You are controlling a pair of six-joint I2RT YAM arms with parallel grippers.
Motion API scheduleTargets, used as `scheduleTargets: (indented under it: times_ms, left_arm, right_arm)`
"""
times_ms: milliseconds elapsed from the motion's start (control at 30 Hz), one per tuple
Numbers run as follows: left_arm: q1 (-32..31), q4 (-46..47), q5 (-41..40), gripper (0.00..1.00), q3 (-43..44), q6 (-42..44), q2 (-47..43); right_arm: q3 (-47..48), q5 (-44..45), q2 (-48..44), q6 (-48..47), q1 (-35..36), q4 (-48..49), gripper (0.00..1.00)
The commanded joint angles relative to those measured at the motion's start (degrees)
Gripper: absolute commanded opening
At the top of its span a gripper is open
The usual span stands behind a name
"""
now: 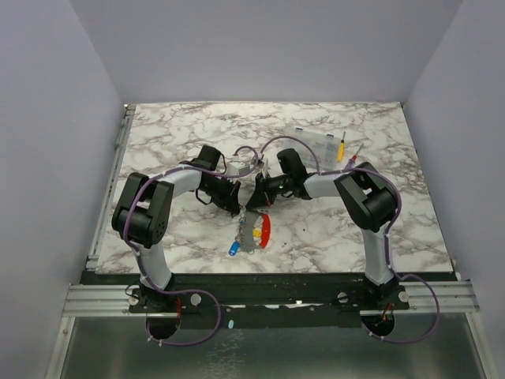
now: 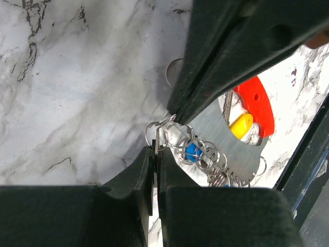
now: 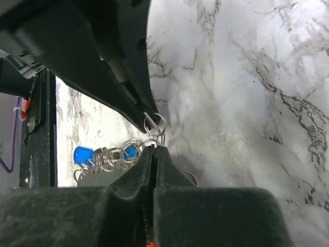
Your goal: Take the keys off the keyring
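The keys [image 1: 246, 234] lie as a bunch on the marble just in front of both grippers, strung on a chain of small wire rings [image 2: 205, 154] beside a grey metal plate [image 2: 221, 139]. One blue key head [image 2: 193, 151] shows in the left wrist view and two [image 3: 82, 153] in the right wrist view. My left gripper [image 2: 155, 149] is shut on a thin silvery blade, apparently a key, at the chain's end. My right gripper [image 3: 155, 148] is shut on a wire keyring [image 3: 162, 138] right beside it. The two gripper tips almost touch [image 1: 245, 196].
A red arc [image 2: 255, 105] and a yellow piece [image 2: 241, 125] sit with the plate. One loose ring [image 2: 170, 69] lies on the marble. A clear box [image 1: 317, 144] with screwdrivers stands at the back right. The black front rail [image 2: 303, 154] is close by.
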Motion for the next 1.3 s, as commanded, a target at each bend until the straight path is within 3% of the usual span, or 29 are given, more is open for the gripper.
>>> scheduleTargets:
  times_ms: [0, 533, 833, 1267]
  left_arm:
    - [0.46, -1.23, -3.04, 0.0, 1.65, -0.04, -0.43]
    - [-1.72, -3.71, -2.0, 0.0, 6.37, -1.28, -3.5]
    - [-0.35, -5.48, -3.38, 0.0, 4.46, -0.58, -2.54]
    - [-0.21, -5.14, 1.6, 0.0, 3.46, -1.11, -1.94]
  right_arm:
    - [-1.93, 5.28, -5.26, -0.55, 0.21, 2.07, 0.01]
    - [-3.99, 10.22, -6.82, -1.06, 0.73, -1.26, 0.01]
    - [-5.86, 13.54, -10.82, 0.49, 0.65, 3.52, 0.01]
    - [-13.87, 16.26, -17.42, 2.19, 0.65, 20.08, 0.01]
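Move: Just to the right hand's left, some 2 cm off at about its own height, the small keyring sits pinched in the left fingertips; it is right at the left hand's own point. Of the bunch below both hands, the metal plate lies about 5 cm back from the right hand and 3 cm down, its red handle 5 cm back and 5 cm right. The blue tag is 10 cm back, 4 cm left. Pulling up with its fingers still shut on the linked wire rings, the right hand lifts 2 cm and slightly forward, sinks back a centimetre, then climbs to about 5 cm up, drifting a little forward and right, rolling some 15 degrees and turning clockwise. The left hand keeps its pinch on the keyring and rises about 2 cm, edging a centimetre forward. ##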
